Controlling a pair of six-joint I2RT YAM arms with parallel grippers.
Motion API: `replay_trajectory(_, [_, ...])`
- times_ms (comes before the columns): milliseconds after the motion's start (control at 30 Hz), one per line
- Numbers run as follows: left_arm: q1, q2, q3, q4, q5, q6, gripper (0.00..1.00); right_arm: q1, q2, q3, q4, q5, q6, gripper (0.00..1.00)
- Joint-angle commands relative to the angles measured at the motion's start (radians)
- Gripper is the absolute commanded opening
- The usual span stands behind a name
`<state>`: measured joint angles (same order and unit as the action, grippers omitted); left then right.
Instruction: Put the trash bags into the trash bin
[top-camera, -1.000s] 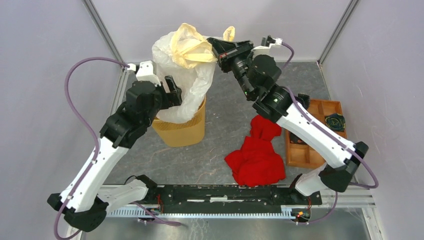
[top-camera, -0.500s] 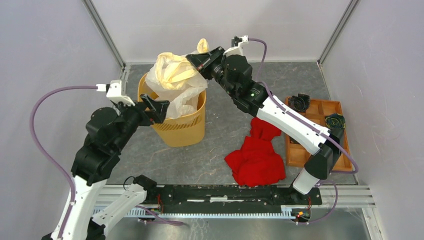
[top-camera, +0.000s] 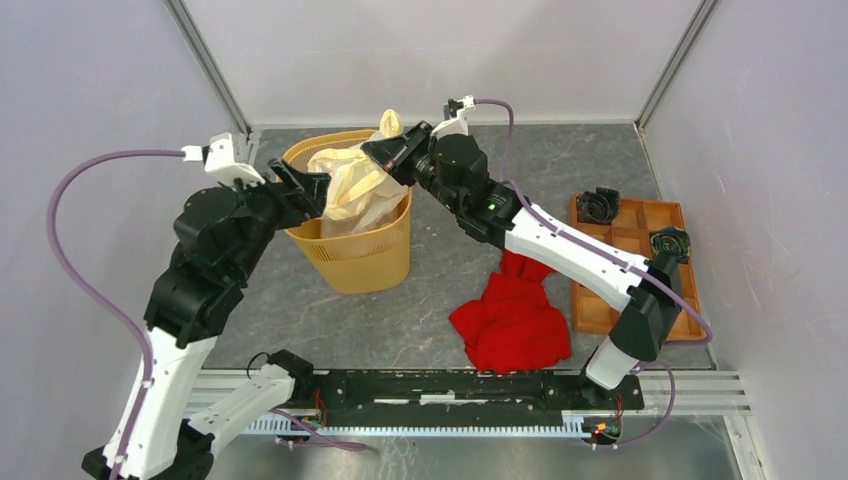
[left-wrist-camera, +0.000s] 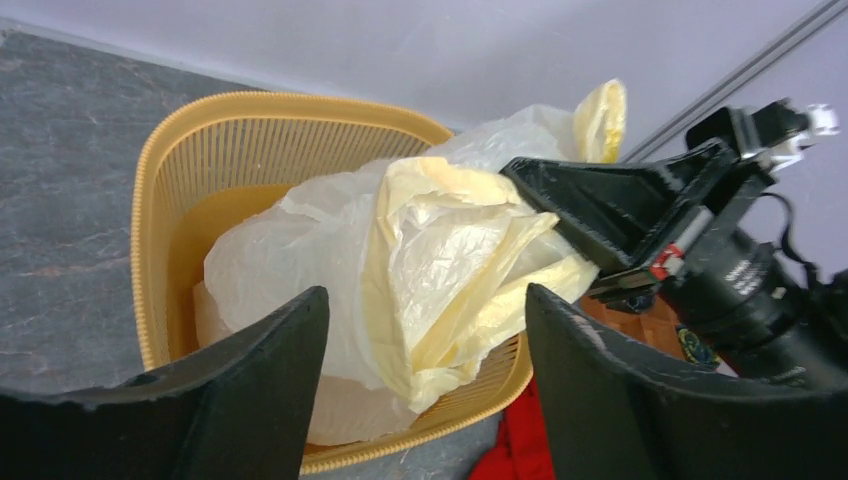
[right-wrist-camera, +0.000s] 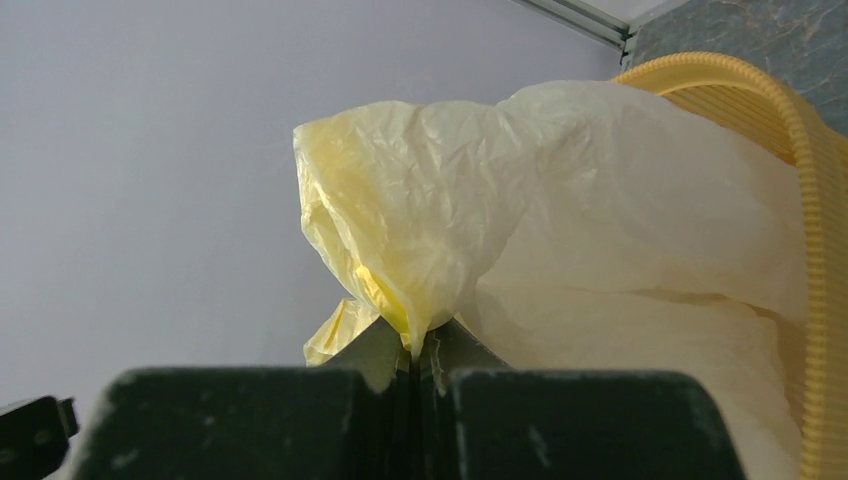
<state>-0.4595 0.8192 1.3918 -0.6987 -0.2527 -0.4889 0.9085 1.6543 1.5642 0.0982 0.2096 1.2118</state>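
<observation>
The cream-white trash bag (top-camera: 355, 188) sits bunched in the mouth of the yellow-orange trash bin (top-camera: 365, 250), part of it rising above the rim. My right gripper (top-camera: 383, 152) is shut on the bag's gathered top over the bin's far right rim; the pinch shows in the right wrist view (right-wrist-camera: 415, 340). My left gripper (top-camera: 308, 188) is open and empty, just over the bin's left rim beside the bag. In the left wrist view the bag (left-wrist-camera: 420, 270) fills the bin (left-wrist-camera: 190, 150), with my open gripper (left-wrist-camera: 425, 305) in front.
A red cloth heap (top-camera: 515, 310) lies on the grey table right of the bin. A brown wooden compartment tray (top-camera: 640, 240) with dark small items stands at the right. Grey walls and metal frame posts enclose the back and sides.
My right gripper has carried the bag's top down and left, so the bag has sunk from high above the bin into it. My left gripper has risen a little and begun to close.
</observation>
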Motion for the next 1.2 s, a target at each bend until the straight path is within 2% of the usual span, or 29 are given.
replay_trajectory(0, [0.002,0.021,-0.061,0.068,-0.02,-0.069,0.74,0.005,-0.046,-0.015,0.077,-0.016,0.021,0.0])
replay_trajectory(100, [0.002,0.012,-0.109,0.072,-0.088,-0.07,0.74,0.006,-0.068,-0.05,0.1,-0.018,0.033,0.01])
replay_trajectory(167, [0.002,-0.001,-0.147,0.098,-0.076,-0.061,0.71,0.006,-0.078,-0.063,0.106,-0.028,0.036,0.01])
replay_trajectory(200, [0.002,-0.005,-0.161,0.11,-0.066,-0.06,0.65,0.006,-0.081,-0.067,0.107,-0.036,0.037,0.02])
replay_trajectory(233, [0.002,-0.005,-0.171,0.121,-0.049,-0.058,0.53,0.006,-0.082,-0.069,0.109,-0.047,0.033,0.06])
replay_trajectory(267, [0.002,-0.004,-0.177,0.128,-0.045,-0.057,0.42,0.006,-0.085,-0.07,0.106,-0.057,0.022,0.14])
replay_trajectory(300, [0.002,-0.002,-0.179,0.13,-0.046,-0.057,0.31,0.005,-0.088,-0.069,0.098,-0.07,-0.012,0.3])
replay_trajectory(367, [0.002,-0.006,-0.186,0.129,-0.066,-0.057,0.14,0.006,-0.1,-0.068,0.047,-0.074,-0.139,0.52])
replay_trajectory(400, [0.002,-0.015,-0.192,0.129,-0.079,-0.059,0.09,0.006,-0.11,-0.068,0.022,-0.075,-0.231,0.66])
replay_trajectory(433, [0.002,-0.027,-0.201,0.132,-0.092,-0.062,0.06,0.004,-0.124,-0.075,0.003,-0.079,-0.313,0.76])
replay_trajectory(500, [0.002,-0.067,-0.231,0.152,-0.112,-0.075,0.02,0.0,-0.164,-0.109,-0.004,-0.102,-0.482,0.92])
replay_trajectory(533, [0.002,-0.093,-0.251,0.164,-0.119,-0.085,0.02,-0.011,-0.186,-0.133,0.003,-0.143,-0.566,0.96])
replay_trajectory(667, [0.002,-0.209,-0.361,0.228,-0.13,-0.129,0.02,-0.032,-0.276,-0.147,-0.049,-0.293,-0.905,0.98])
replay_trajectory(800, [0.001,-0.316,-0.436,0.294,-0.133,-0.154,0.02,-0.031,-0.336,-0.128,-0.176,-0.319,-1.198,0.98])
replay_trajectory(867, [0.002,-0.344,-0.452,0.323,-0.116,-0.161,0.02,-0.031,-0.342,-0.126,-0.202,-0.393,-1.334,0.98])
replay_trajectory(967, [0.002,-0.356,-0.471,0.371,-0.08,-0.177,0.02,-0.022,-0.316,-0.105,-0.237,-0.624,-1.481,0.98])
replay_trajectory(1167, [0.002,-0.365,-0.502,0.43,-0.077,-0.173,0.02,0.024,-0.277,-0.092,-0.194,-0.687,-1.625,0.98])
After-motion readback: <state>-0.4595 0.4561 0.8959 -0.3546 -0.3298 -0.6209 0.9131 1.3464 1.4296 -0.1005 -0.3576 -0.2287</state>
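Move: The bag's near yellow rim hangs about 3 cm ahead of the open left hand, 1 cm to its right and 7 cm below. The middle of the trash bin, which already holds most of the bag, is roughly 7 cm ahead, 4 cm right and 25 cm below. The right hand still pinches the bag's far corner; from it the bin lies about 1 cm ahead, 3 cm left and 22 cm below. Left hand sinks some 7 cm, pinches the bag's rim, draws back; right opens, lets go, withdraws about 10 cm. ##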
